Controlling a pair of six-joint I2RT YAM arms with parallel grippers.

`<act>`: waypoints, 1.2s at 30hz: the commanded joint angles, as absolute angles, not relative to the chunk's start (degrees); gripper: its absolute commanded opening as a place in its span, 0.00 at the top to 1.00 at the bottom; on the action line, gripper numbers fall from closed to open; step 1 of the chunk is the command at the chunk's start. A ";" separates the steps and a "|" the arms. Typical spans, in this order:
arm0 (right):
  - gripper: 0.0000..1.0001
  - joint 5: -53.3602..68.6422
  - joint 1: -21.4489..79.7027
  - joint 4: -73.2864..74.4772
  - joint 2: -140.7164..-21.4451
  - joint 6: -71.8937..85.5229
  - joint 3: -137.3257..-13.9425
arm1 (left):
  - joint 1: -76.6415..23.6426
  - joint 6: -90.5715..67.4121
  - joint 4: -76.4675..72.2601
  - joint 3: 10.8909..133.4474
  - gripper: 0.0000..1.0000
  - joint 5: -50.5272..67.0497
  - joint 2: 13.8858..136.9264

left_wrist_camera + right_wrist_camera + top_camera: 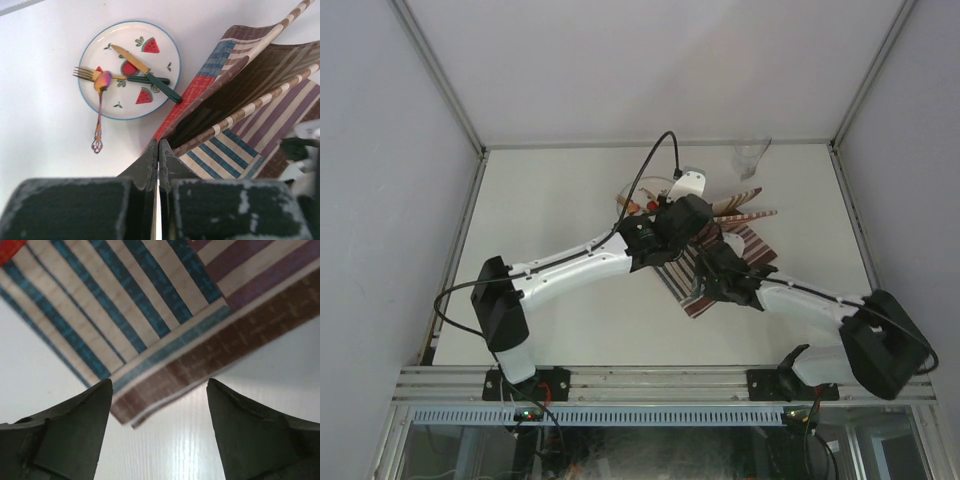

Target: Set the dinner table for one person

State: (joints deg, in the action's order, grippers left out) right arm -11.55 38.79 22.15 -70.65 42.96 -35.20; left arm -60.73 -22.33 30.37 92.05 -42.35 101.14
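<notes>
A striped placemat (240, 145) is lifted and folded over itself on the dinner table (570, 300). My left gripper (159, 146) is shut on its red corner edge, above the mat (745, 245) at the table's middle. My right gripper (160, 390) stands open low over the table, and the mat's brown-striped near corner (150, 400) lies between its fingers without touching either. A watermelon-patterned plate (115, 35) lies left of the mat and carries a gold knife (162, 87) with a green handle, a gold fork (87, 74) and a spoon (100, 107) whose handle hangs over the rim.
A clear drinking glass (751, 158) stands at the far right of the table near the back rail. White walls close the table in on three sides. Both arms cross over the table's middle.
</notes>
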 commanded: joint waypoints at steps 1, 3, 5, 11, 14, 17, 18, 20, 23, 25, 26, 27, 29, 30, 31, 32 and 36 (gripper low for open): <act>0.30 -15.13 42.14 14.01 -80.32 45.15 -40.52 | -60.80 -21.65 29.69 89.87 1.00 -47.58 94.92; 0.47 -15.30 43.39 14.49 -86.57 44.68 -43.69 | -60.81 -22.46 30.36 88.26 1.00 -48.45 93.27; 0.81 -14.93 44.68 16.53 -90.55 44.68 -47.05 | -60.80 -23.88 31.27 86.06 1.00 -49.34 91.10; 1.00 -14.92 49.86 21.08 -91.07 45.98 -48.08 | -60.89 -28.91 35.85 78.97 1.00 -52.86 82.48; 1.00 -16.83 52.15 24.53 -87.82 47.21 -48.08 | -60.95 -30.95 38.14 77.35 1.00 -54.29 78.78; 1.00 -17.48 53.55 28.26 -84.46 48.32 -48.08 | -61.21 -32.38 40.17 76.16 1.00 -54.66 76.11; 1.00 -17.49 53.96 29.57 -83.10 48.83 -48.08 | -61.30 -33.06 40.88 75.83 1.00 -54.92 75.22; 1.00 -18.27 55.00 32.14 -80.93 49.59 -48.08 | -61.64 -34.35 42.47 75.07 1.00 -55.82 73.57; 1.00 -19.71 55.81 36.01 -78.01 50.27 -48.08 | -62.41 -37.70 46.51 74.75 1.00 -57.20 71.41; 1.00 -20.50 55.93 37.38 -76.72 50.23 -48.08 | -63.27 -40.22 48.80 74.17 1.00 -57.90 69.88; 1.00 -20.67 55.90 37.65 -76.17 50.08 -48.12 | -63.87 -41.47 49.98 73.85 1.00 -58.35 69.09; 1.00 -20.73 55.82 37.59 -75.83 49.96 -48.08 | -64.38 -42.84 51.50 73.57 1.00 -58.75 68.35; 1.00 -20.55 55.89 37.04 -75.40 49.54 -48.14 | -65.41 -46.12 55.18 72.78 1.00 -60.39 66.31; 1.00 -20.49 55.89 36.82 -75.51 49.45 -48.26 | -65.92 -48.51 57.30 72.28 1.00 -61.04 65.71; 1.00 -20.20 55.88 36.43 -75.76 49.33 -48.37 | -66.64 -50.92 59.73 71.26 1.00 -62.10 64.20; 1.00 -19.91 55.85 35.93 -76.34 49.18 -48.38 | -67.22 -53.23 62.30 70.29 1.00 -62.77 62.97; 1.00 -18.27 55.99 34.00 -79.48 48.14 -49.41 | -69.48 -64.64 73.62 66.79 1.00 -63.71 57.51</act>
State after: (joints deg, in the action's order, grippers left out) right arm -18.92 55.33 36.12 -77.12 48.82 -47.53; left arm -67.68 -51.05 60.58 69.58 -57.84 63.59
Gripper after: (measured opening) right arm 0.002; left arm 0.006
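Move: My left hand holds one edge of the half-open napkin in the air. The bare table it heads over lies about 18 cm left, 11 cm back and 22 cm below it; the plate is about 14 cm ahead, 5 cm left, and the spoon about 10 cm ahead, 14 cm left. From my open right hand, the napkin's near corner is about 4 cm back, 4 cm left and 4 cm down, and the plate 25 cm ahead, 16 cm left. Keeping its pinch, my left hand carries the napkin's raised edge about 19 cm left and 11 cm back, rising slightly and turning counter-clockwise. My right hand dips about 3 cm to the near hem while going left and forward, shuts its fingers completely, sweeps back and a little left, then rises, easing right, to stop empty above the table beside the napkin. ##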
